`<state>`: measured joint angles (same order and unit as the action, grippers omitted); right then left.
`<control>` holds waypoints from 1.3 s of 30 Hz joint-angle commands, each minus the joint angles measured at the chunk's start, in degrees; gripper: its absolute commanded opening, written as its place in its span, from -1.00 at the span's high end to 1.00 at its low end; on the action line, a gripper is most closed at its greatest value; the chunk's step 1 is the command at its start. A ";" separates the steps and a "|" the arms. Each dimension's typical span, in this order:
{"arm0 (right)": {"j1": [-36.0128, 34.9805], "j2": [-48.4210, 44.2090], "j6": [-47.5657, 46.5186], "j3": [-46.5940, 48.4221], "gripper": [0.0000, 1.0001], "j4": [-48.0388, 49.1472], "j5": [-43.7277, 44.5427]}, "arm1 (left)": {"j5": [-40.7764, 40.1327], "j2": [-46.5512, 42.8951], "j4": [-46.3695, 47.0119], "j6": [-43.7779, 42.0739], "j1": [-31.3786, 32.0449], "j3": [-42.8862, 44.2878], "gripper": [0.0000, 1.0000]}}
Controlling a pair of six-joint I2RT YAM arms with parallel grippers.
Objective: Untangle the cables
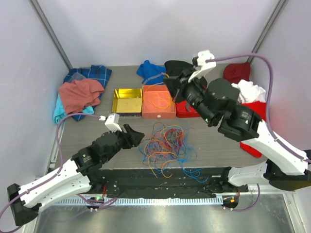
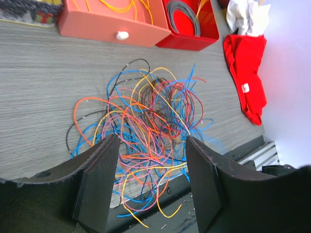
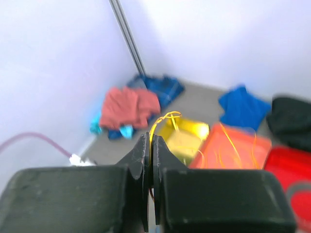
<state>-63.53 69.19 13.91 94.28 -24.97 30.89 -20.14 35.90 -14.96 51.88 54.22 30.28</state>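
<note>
The cables (image 1: 165, 143) lie as one tangled heap of orange, yellow, blue, red and dark wires near the table's front edge, and a few ends hang over it. My left gripper (image 1: 137, 136) hovers just left of the heap, open. In the left wrist view the tangle (image 2: 150, 111) lies ahead of and between the spread fingers of that gripper (image 2: 151, 141), which hold nothing. My right gripper (image 1: 172, 86) is raised over the boxes at the back. In the right wrist view that gripper (image 3: 150, 141) is shut on a thin yellow cable (image 3: 163, 119) that curls up from between the tips.
A yellow box (image 1: 127, 99), an orange box (image 1: 158, 112) holding orange wires and a red box (image 2: 192, 29) with a grey coiled ring (image 2: 184, 14) stand in a row behind the heap. Clothes lie at the back left (image 1: 80, 94), the back middle (image 1: 150, 72) and the right (image 1: 248, 90).
</note>
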 commanded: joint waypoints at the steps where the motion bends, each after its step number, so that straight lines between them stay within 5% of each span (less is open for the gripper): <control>1: 0.07 5.16 -9.33 11.26 0.98 2.38 -3.12 | -4.37 -3.99 -3.23 -0.11 -0.16 -0.49 -0.22; 7: -0.02 10.52 -12.06 23.57 0.98 3.35 -4.09 | -7.19 -9.79 -7.09 0.77 -0.16 -1.54 -0.22; 17: 0.42 18.08 -13.12 25.69 0.99 7.38 -2.25 | -8.42 -15.68 -12.54 3.49 -0.16 -2.42 -0.22; 25: 9.38 28.18 -4.08 34.38 0.99 4.59 -8.30 | -17.90 -19.11 -28.17 12.52 -0.08 0.21 -0.20; 30: 11.93 32.94 -2.66 34.30 0.99 3.79 -8.75 | -21.17 -22.00 -38.38 18.43 -0.16 0.83 -0.19; 39: 14.75 35.58 -1.87 31.49 0.98 5.37 -8.66 | -19.59 -29.84 -38.21 18.61 -0.16 -1.89 -0.19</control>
<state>-49.69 105.38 11.11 125.64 -22.33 22.79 -37.95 6.50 -52.64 69.04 54.22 28.99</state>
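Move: The right hand, already holding the yellow cable high up, has the salmon box about 22 cm ahead, 3 cm to its left and some 40 cm below. Level with that box, the gold box stands about 18 cm farther left and the red box about 19 cm to the right; the cable pile lies about 6 cm back and 1 cm right of the right hand. From the left hand, the salmon box lies about 26 cm ahead, 8 cm right and 11 cm below. Keeping its fingers shut on the yellow cable, the right hand first rises about 10 cm as the fingertips tip up some 12 degrees, then swings about 16 cm forward and 9 cm left towards the salmon box, sinking back by about 12 cm and levelling again, to end high over the side nearest the gold box. The empty left hand, fingers still open, draws some 13 cm left away from the cable pile, easing slightly back and down overall and turning about 20 degrees counter-clockwise. ##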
